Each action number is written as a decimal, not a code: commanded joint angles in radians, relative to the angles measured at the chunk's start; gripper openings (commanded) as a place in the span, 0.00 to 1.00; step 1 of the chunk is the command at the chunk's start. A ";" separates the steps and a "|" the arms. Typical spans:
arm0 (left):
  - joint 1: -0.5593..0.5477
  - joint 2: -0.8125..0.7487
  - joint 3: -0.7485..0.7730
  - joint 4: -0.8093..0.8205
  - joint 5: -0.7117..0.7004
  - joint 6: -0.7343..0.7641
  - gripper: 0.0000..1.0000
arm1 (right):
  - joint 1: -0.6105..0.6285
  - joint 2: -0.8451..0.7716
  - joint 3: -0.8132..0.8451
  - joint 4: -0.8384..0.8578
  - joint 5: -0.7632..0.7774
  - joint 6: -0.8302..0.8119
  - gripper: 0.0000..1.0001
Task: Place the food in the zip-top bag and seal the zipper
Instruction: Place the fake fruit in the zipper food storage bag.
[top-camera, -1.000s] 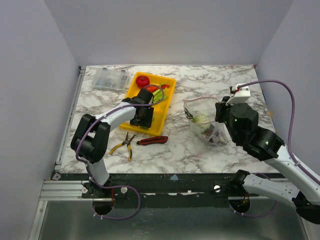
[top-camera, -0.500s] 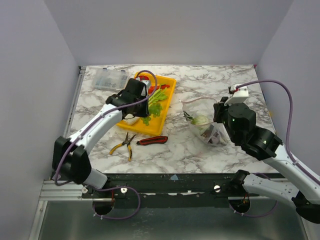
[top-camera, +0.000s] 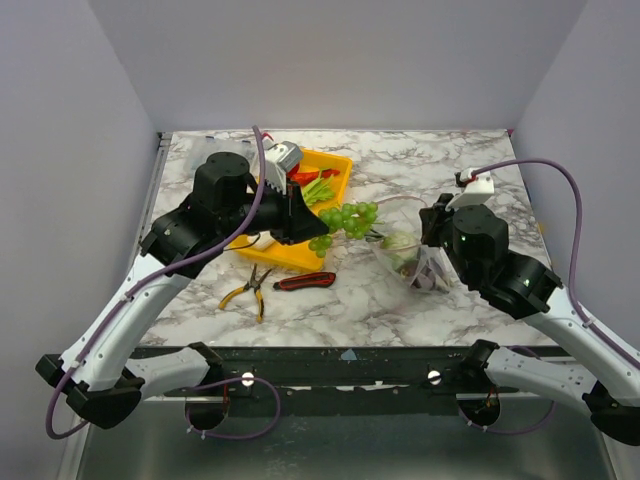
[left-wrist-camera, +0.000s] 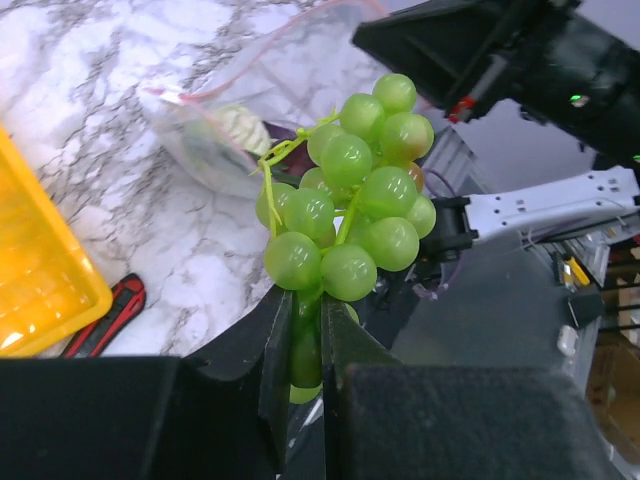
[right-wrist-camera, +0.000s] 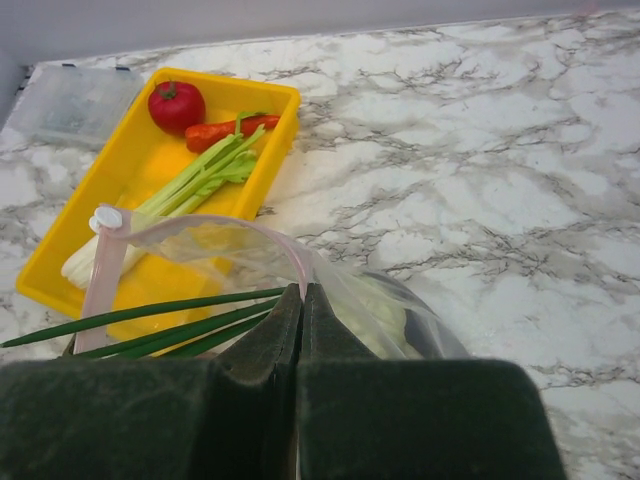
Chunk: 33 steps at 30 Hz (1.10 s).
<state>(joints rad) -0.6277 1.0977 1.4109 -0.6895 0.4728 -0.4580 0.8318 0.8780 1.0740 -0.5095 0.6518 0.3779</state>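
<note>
My left gripper (top-camera: 312, 232) is shut on the stem end of the green grapes (top-camera: 346, 220), holding the bunch in the air between the yellow tray (top-camera: 338, 160) and the zip-top bag (top-camera: 408, 250). In the left wrist view the grapes (left-wrist-camera: 352, 195) hang above my gripper (left-wrist-camera: 305, 305), with the bag's mouth (left-wrist-camera: 215, 130) beyond. My right gripper (right-wrist-camera: 302, 292) is shut on the bag's pink zipper (right-wrist-camera: 292, 250) edge, lifting the mouth open. A cabbage (top-camera: 402, 240) and dark food lie inside the bag. A tomato (right-wrist-camera: 176, 105), red pepper (right-wrist-camera: 232, 128) and leek (right-wrist-camera: 190, 185) lie in the tray.
Yellow-handled pliers (top-camera: 250, 290) and a red-black utility knife (top-camera: 305, 281) lie in front of the tray. A clear hard box (right-wrist-camera: 75, 105) sits at the back left. Thin green leaves (right-wrist-camera: 150, 325) stick out near the bag's mouth.
My left gripper closed on the grapes in the tray, lifted them and swung right toward the bag. The right gripper kept hold of the bag's edge.
</note>
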 joint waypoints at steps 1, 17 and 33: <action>-0.041 0.058 0.097 -0.070 -0.016 -0.011 0.00 | 0.000 -0.010 0.037 0.024 -0.034 0.044 0.00; -0.052 0.041 0.025 0.033 -0.234 -0.210 0.00 | 0.000 -0.015 0.048 -0.004 -0.048 0.074 0.01; -0.083 0.125 -0.010 0.116 -0.109 -0.323 0.00 | 0.000 -0.003 0.048 0.011 -0.067 0.078 0.01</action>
<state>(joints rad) -0.6830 1.2129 1.3998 -0.6674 0.2852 -0.7296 0.8318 0.8715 1.0901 -0.5194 0.6075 0.4381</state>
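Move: The left hand, already holding the grapes, has the zip-top bag's open mouth about 19 cm to its right, 7 cm ahead and 10 cm lower. Green onions stick out of the bag some 14 cm right, 3 cm ahead and 12 cm below; the red knife lies about 5 cm left, level with the hand, 33 cm down. From the right hand, which keeps pinching the rim, the mouth's middle is roughly 7 cm left, 5 cm ahead and 4 cm lower. Left hand carries the grapes about 5 cm down, forward and right towards the bag's mouth, turning counter-clockwise. ##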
